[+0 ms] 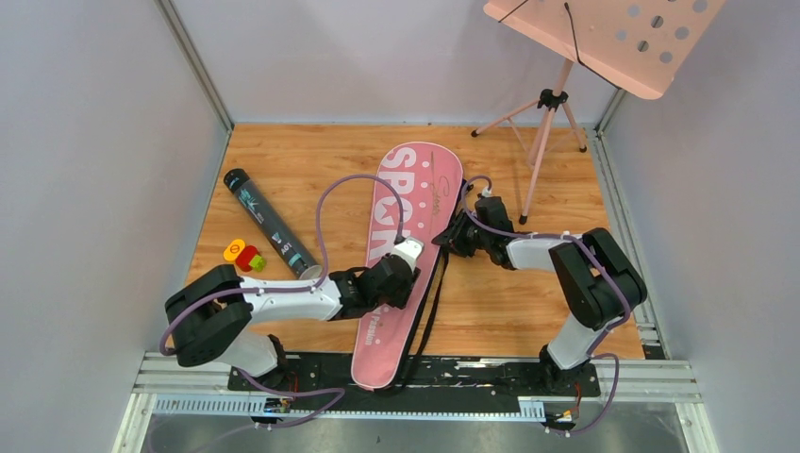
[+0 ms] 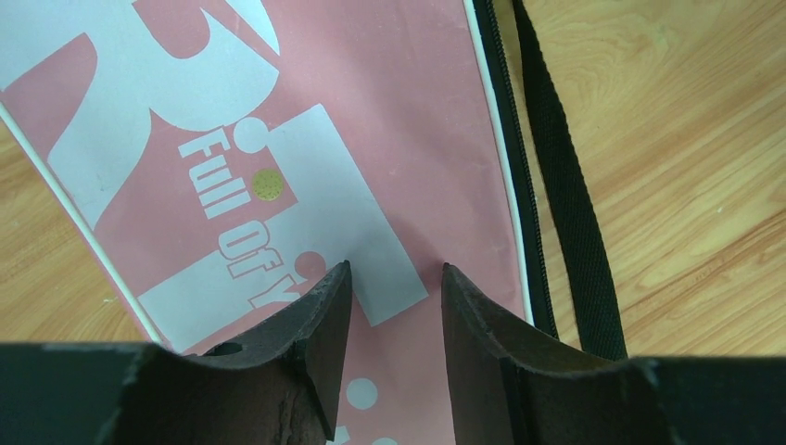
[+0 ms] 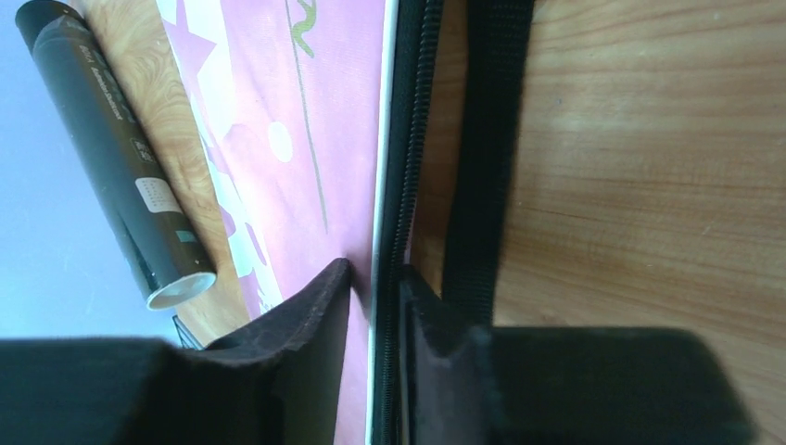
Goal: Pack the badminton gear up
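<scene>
The pink "SPORT" racket bag [image 1: 418, 184] lies lengthwise on the wooden floor, its narrow end toward the arm bases. My left gripper [image 1: 411, 264] hovers over the bag's middle; in the left wrist view it [image 2: 396, 269] stands open above the printed pink fabric [image 2: 371, 111] with nothing between its fingers. At the bag's right edge my right gripper [image 1: 445, 238] has its jaws drawn close on either side of the black zipper edge [image 3: 399, 167], pinching it [image 3: 375, 267]. The long black tube [image 1: 269, 222] lies left of the bag, also in the right wrist view [image 3: 120, 158].
A black strap [image 2: 565, 185] runs along the bag's right side on the floor. A small orange, red and green toy [image 1: 243, 255] sits beside the tube. The pink music stand [image 1: 604, 38] stands at the back right, one leg's foot [image 1: 524, 219] near my right arm. Grey walls enclose three sides.
</scene>
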Robot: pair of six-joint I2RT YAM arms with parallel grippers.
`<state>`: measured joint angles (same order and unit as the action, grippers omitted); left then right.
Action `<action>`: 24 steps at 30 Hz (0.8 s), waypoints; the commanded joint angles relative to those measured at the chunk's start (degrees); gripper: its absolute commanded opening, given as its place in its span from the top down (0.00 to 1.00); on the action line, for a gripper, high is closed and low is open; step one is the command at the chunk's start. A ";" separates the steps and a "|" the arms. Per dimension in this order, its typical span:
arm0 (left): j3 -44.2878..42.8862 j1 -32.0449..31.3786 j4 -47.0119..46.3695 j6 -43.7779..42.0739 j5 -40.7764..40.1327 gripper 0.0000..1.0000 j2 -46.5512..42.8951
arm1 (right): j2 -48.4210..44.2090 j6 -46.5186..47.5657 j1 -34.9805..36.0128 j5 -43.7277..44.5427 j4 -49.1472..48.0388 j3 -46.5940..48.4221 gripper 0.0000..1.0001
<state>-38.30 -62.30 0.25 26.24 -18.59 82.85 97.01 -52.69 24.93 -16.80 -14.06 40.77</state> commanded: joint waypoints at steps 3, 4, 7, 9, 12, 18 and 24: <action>-1.98 0.21 3.20 -3.88 -0.80 0.47 -6.69 | -1.62 -4.62 0.16 -6.64 -7.75 -0.87 0.93; -2.53 0.13 4.42 -4.32 -1.40 0.45 -7.60 | -2.21 -6.32 0.46 -8.06 -10.18 -1.39 0.99; -4.38 -1.25 8.52 -5.04 -5.06 0.38 -10.52 | -4.46 -12.16 2.57 -10.60 -14.27 -2.40 1.00; -4.37 -3.63 9.48 -5.59 -9.37 0.35 -12.09 | -6.32 -14.40 4.57 -8.90 -13.29 -1.80 1.00; -4.30 -7.14 9.68 -6.34 -13.49 0.31 -12.97 | -8.42 -17.94 6.97 -6.22 -12.06 -0.75 1.00; -5.79 -11.74 12.68 -6.71 -21.20 0.26 -10.77 | -9.94 -24.63 8.40 -4.18 -15.35 -1.22 1.00; -7.15 -14.74 17.18 -5.38 -25.98 0.25 -7.63 | -10.24 -28.28 8.87 -1.39 -16.17 -2.39 1.00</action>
<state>-43.00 -75.05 14.76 20.21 -38.41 74.06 89.27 -74.72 33.58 -20.47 -23.83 38.26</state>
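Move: The bag's black zipped right edge already lies between the right hand's parted fingers, practically at the fingertips. From there the strap is about 3 cm to the right and 2 cm lower, level with the hand, and the shuttle tube some 35 cm left and 5 cm farther out. From the left hand, just over the pink panel, that spot on the edge is roughly 11 cm ahead, 7 cm right and slightly lower. The bag's zipped edge is pinched as the right fingers close on it, then drawn up about 8 cm and left some 7, with a little pull back and the hand rolling about 20 degrees, left side rising. Meanwhile the left hand lifts about 6 cm off the panel, backing slightly, tipping its fingers up and opening them wider. ##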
